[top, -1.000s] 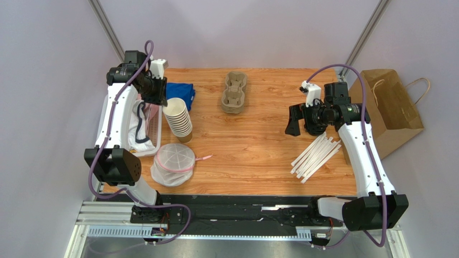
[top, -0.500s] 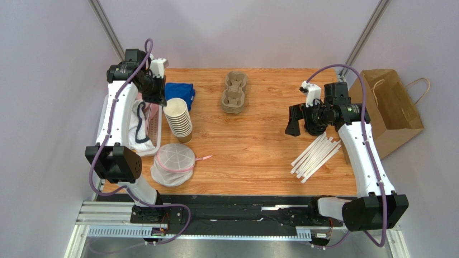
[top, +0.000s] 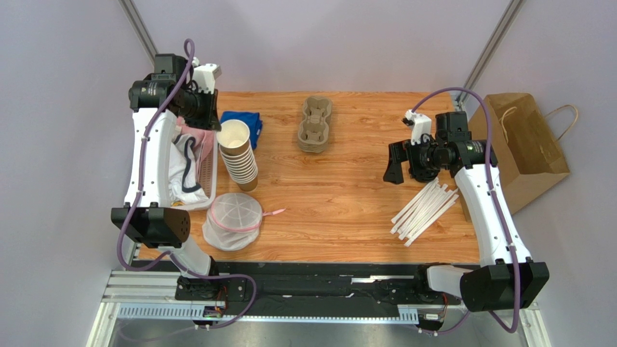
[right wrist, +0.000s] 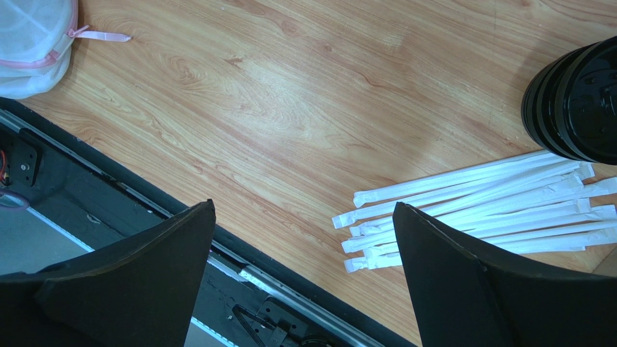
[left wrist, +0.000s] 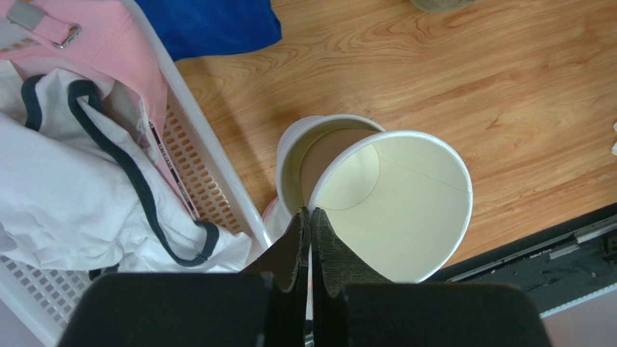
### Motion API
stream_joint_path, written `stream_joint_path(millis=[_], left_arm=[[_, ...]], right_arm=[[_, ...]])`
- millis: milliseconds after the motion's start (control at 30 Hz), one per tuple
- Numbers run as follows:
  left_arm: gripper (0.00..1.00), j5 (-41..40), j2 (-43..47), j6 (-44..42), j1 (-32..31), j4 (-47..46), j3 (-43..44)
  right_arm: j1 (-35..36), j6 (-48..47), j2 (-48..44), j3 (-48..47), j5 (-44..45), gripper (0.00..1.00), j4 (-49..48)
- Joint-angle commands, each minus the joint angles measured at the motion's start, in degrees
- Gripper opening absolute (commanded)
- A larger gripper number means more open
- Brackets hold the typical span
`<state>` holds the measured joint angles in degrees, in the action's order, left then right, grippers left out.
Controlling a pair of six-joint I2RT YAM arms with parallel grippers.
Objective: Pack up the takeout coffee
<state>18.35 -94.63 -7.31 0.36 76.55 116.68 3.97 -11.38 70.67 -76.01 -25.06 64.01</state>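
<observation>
No lidded tan cup shows in any view; the takeout coffee is out of view. My left gripper (top: 211,120) is shut on the rim of a lidless white-lined paper cup (top: 235,135). In the left wrist view this cup (left wrist: 405,210) hangs tilted from the gripper (left wrist: 311,213), partly raised out of the cup stack (left wrist: 293,159) below it. The stack (top: 244,168) stands on the table beside the basket. My right gripper (top: 395,168) is open and empty above the table, with its fingers (right wrist: 145,267) wide apart. A stack of black lids (right wrist: 576,101) stands by the wrapped straws (right wrist: 492,210).
A pulp cup carrier (top: 316,124) lies at the back centre. A brown paper bag (top: 525,144) lies at the right edge. A white basket (top: 208,177) of clothes, a blue cloth (top: 244,120) and a mesh pouch (top: 233,219) are at the left. Straws (top: 426,210) lie right of centre.
My left gripper has risen, and the top cup has come up and tilted out of the stack with it. The right arm has not moved.
</observation>
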Motion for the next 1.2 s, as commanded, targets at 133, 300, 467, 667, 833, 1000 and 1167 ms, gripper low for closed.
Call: stream_joint_path(millis=[133,300,467,667,833,1000,1167], left_arm=[[0.00,4.06,2.53,-2.18,-0.18,5.44,11.09],[0.00,7.74,1.12,-4.64,-0.18,8.00,25.50],[0.00,8.65,2.52,-10.08,-7.81,5.90,27.30],[0.00,4.78,8.22,-16.94,-26.24,-3.22,9.68],[0.02,5.90,11.31,-20.02,-36.12,-10.89,-6.53],[0.02,5.48,10.88,-17.65,-44.90,-21.78,-22.54],[0.00,4.67,3.32,-13.27,-46.68,-29.43,-28.43]], right_arm=[[0.25,0.39,-1.42,-0.90,-0.08,1.00,-0.29],[0.25,-0.14,-0.45,-2.74,0.27,1.00,0.59],[0.25,-0.31,0.69,-4.67,0.89,1.00,0.94],[0.25,-0.49,2.36,-6.43,2.12,1.00,1.47],[0.16,-0.84,2.98,-6.35,4.40,1.00,1.38],[0.16,-1.19,3.94,-5.56,5.55,1.00,1.38],[0.16,-1.28,5.26,-5.29,6.25,1.00,1.38]])
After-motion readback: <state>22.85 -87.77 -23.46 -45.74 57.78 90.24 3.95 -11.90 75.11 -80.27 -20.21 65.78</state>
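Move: My left hand holds the top cup by its rim. The bare table spot it heads for lies some 28 cm right, 17 cm back and nearly 30 cm below. The cup stack stands just beneath the held cup, about 4 cm right and 2 cm back of my hand; the mesh bag lies about 15 cm straight back. The cup carrier sits 18 cm ahead and 29 cm right. From my right hand, that spot is about 22 cm left, 7 cm back. With my left fingers shut on the rim, I pull the cup on up out of the stack, about 17 cm, tipping my fingertips forward and up some 30 degrees. Then I swing it right and back, over the open table, levelling the tilt, turning about 60 degrees clockwise and sinking some 24 cm from the top of the arc. My open right hand edges 2 cm forward and right. ##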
